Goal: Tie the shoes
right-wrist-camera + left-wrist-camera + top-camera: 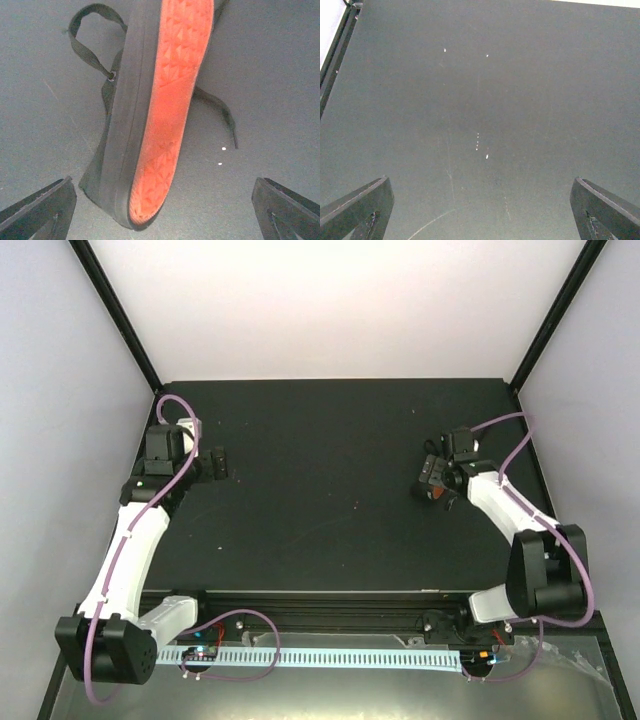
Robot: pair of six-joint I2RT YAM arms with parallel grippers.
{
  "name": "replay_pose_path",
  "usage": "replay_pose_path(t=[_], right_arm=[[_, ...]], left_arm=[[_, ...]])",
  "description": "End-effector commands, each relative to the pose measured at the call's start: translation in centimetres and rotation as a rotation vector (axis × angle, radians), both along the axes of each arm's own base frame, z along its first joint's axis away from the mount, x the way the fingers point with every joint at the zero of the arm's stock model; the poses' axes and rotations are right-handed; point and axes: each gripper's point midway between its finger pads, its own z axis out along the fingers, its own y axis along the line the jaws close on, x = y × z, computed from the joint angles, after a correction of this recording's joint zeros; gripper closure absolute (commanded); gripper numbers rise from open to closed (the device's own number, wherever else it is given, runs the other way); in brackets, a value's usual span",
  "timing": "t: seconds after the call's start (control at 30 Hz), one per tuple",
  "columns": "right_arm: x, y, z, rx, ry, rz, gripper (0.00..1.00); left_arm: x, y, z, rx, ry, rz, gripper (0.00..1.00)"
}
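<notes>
In the right wrist view the black shoe (pixel 120 125) lies on its side on the dark table, its flat orange sole (pixel 175 95) turned up toward the camera. One thin black lace forms a loop (pixel 82 35) at the upper left, and another lace end (pixel 222 115) trails to the right. My right gripper (pixel 162 187) hovers over the shoe's near end, open, its fingers well apart on either side and not touching it. From above, only a sliver of orange (pixel 440 496) shows under that gripper (pixel 432 483). My left gripper (pixel 215 462) is far to the left, open over bare table (pixel 480 192).
The black tabletop (pixel 320 470) is walled by white panels with black corner posts at the back. A cable rail (pixel 330 655) runs along the near edge between the arm bases. A few white specks (pixel 486 156) dot the surface.
</notes>
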Motion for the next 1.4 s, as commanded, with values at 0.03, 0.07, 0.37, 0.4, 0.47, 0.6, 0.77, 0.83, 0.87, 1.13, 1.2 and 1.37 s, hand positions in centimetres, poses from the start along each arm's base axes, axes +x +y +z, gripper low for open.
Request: replay_pose_path(t=[0.03,0.07,0.37,0.4,0.47,0.6,0.77,0.83,0.87,1.13,1.2,1.37], right_arm=[[1.6,0.5,-1.2,-0.045,0.023,-0.014,0.03],[1.9,0.7,-1.9,-0.051,0.041,-0.011,0.04],[3.1,2.3,-5.3,-0.014,0.12,0.011,0.49],[3.1,2.0,-5.1,-0.029,0.117,0.005,0.59],[2.9,1.0,-4.0,-0.086,0.109,-0.016,0.79],[2.7,-1.8,0.6,-0.253,0.071,-0.053,0.98],[1.9,-4.2,7.2,-0.394,0.006,-0.084,0.98],[1.3,-4.7,8.6,-0.424,0.017,-0.102,0.98],[0.8,-4.9,8.9,-0.442,0.033,-0.105,0.98],[0.3,4.0,9.3,-0.285,-0.004,0.079,0.98],[0.4,8.7,10.4,-0.183,-0.043,0.177,0.98],[1.4,19.2,18.7,0.111,-0.203,0.405,0.98]], left_arm=[[-0.3,0.3,0.9,0.01,-0.035,0.002,0.01],[-0.3,0.2,0.8,0.007,-0.035,0.0,0.01],[-0.3,0.1,0.7,0.001,-0.033,-0.005,0.01],[-0.3,0.0,0.7,0.0,-0.032,-0.006,0.01],[-0.3,0.0,0.7,0.0,-0.033,-0.007,0.01],[-0.3,-0.1,0.7,-0.005,-0.033,-0.01,0.01],[-0.4,-0.3,0.9,-0.015,-0.039,-0.02,0.01],[-0.4,-0.4,1.0,-0.016,-0.041,-0.022,0.01],[-0.4,-0.4,1.0,-0.017,-0.043,-0.022,0.01],[-0.5,-0.5,1.0,-0.024,-0.044,-0.029,0.01],[-0.5,-0.5,1.0,-0.024,-0.045,-0.029,0.01],[-0.5,-0.5,0.9,-0.023,-0.042,-0.027,0.01]])
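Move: Ahead of the right hand the shoe lies on its side, its middle roughly 10 cm farther out, 3 cm to the right and 7 cm below; its near end is almost under the fingers. One lace loop lies some 12 cm ahead and 2 cm left of the hand, a loose lace end about 4 cm ahead and 6 cm right, both on the table. From the left hand the shoe is around 11 cm ahead, 60 cm right and 19 cm lower. Sinking about 6 cm and easing slightly forward and left, the right hand closes its wide-open fingers on the near end of the shoe, across sole edge and upper. It then lifts some 14 cm, drifting a little right while rolling its left side down about 20 degrees, and finally sweeps about 15 cm left, turning counter-clockwise and rolling partly back, grip kept. ##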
